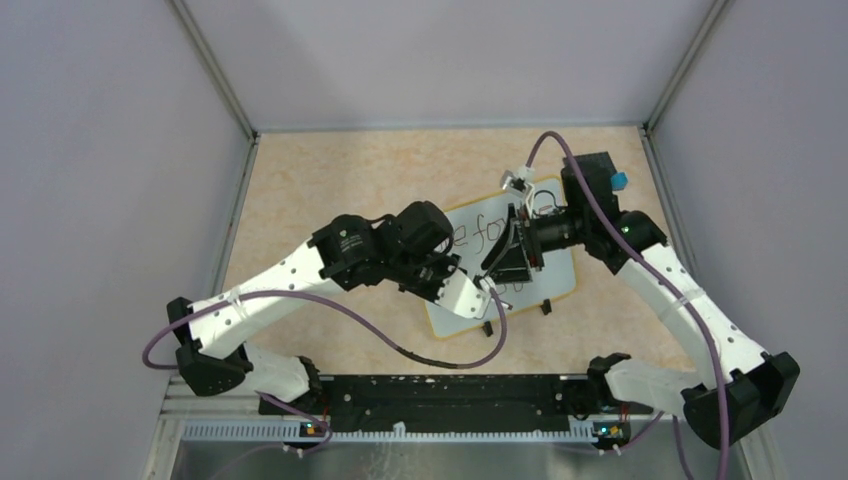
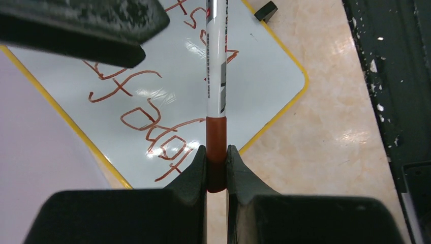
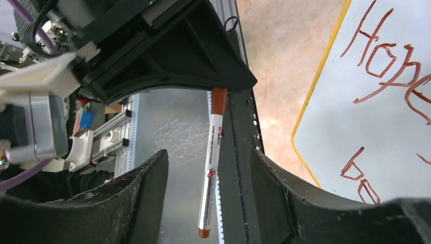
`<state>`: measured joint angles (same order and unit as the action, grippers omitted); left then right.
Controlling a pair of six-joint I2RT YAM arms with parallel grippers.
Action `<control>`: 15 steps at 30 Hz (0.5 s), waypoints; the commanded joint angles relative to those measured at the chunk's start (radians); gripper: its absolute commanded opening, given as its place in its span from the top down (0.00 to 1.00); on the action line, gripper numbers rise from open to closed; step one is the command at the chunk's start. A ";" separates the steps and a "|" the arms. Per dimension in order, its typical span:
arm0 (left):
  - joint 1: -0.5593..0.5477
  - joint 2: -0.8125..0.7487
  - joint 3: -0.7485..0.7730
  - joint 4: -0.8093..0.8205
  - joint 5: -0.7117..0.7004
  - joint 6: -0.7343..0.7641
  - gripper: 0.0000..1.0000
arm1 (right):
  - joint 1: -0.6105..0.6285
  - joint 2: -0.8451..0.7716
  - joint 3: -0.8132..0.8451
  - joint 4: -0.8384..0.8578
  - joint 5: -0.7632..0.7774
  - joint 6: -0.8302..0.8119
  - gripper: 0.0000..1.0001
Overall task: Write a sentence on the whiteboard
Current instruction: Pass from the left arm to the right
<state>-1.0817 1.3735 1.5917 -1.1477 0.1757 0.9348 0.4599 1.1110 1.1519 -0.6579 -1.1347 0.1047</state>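
The whiteboard [image 1: 555,275] lies flat at the table's middle right, white with a yellow rim. The sentence [image 2: 152,127] is in reddish-brown marker, and "Hope" [image 3: 386,61] reads clearly in the right wrist view. My left gripper [image 2: 217,162] is shut on the brown cap end of a white marker [image 2: 216,61], over the board's near corner [image 1: 487,290]. My right gripper [image 3: 208,155] is open, its fingers [image 3: 147,178] standing either side of the marker's body [image 3: 211,168] without touching it. It hovers above the board [image 1: 512,255].
A black rail [image 1: 440,395] runs along the near edge by the arm bases. Grey walls close in the tan tabletop [image 1: 340,180] on three sides. The board's two small black feet [image 1: 546,307] stick out on its near side.
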 commanded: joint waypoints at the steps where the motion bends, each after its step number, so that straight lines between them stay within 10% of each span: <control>1: -0.048 0.024 0.035 -0.012 -0.129 0.084 1.00 | 0.052 0.026 -0.008 -0.026 0.046 -0.058 0.44; 12: -0.088 0.050 0.049 -0.001 -0.158 0.100 1.00 | 0.161 0.094 -0.024 -0.101 0.136 -0.162 0.57; 15: -0.090 0.052 0.049 -0.002 -0.163 0.098 1.00 | 0.163 0.100 -0.013 -0.103 0.137 -0.169 0.75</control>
<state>-1.1637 1.4189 1.6035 -1.1549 0.0269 1.0218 0.6102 1.2095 1.1255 -0.7521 -1.0161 -0.0196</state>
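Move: The marker, cap pinched in the left fingers and barrel reaching to the robot's right, has its middle about 3 cm to the left of the right hand, 3 cm back and 4 cm below. The left fingertips are some 7 cm to the right hand's left, 2 cm back and 4 cm lower; the whiteboard's middle is roughly 5 cm to its right, level fore and aft, 24 cm below. From the left hand, the marker's middle lies about 5 cm right, 1 cm back, at about the same height. Down onto the marker comes the open right gripper, some 5.5 cm, easing left and back by about 2 cm each while its left-pointing fingers tip downward about 10 degrees and partly close around the barrel. Contact can't be seen. The left fingers keep their pinch on the cap, that hand shifting only about a centimetre right and down. ##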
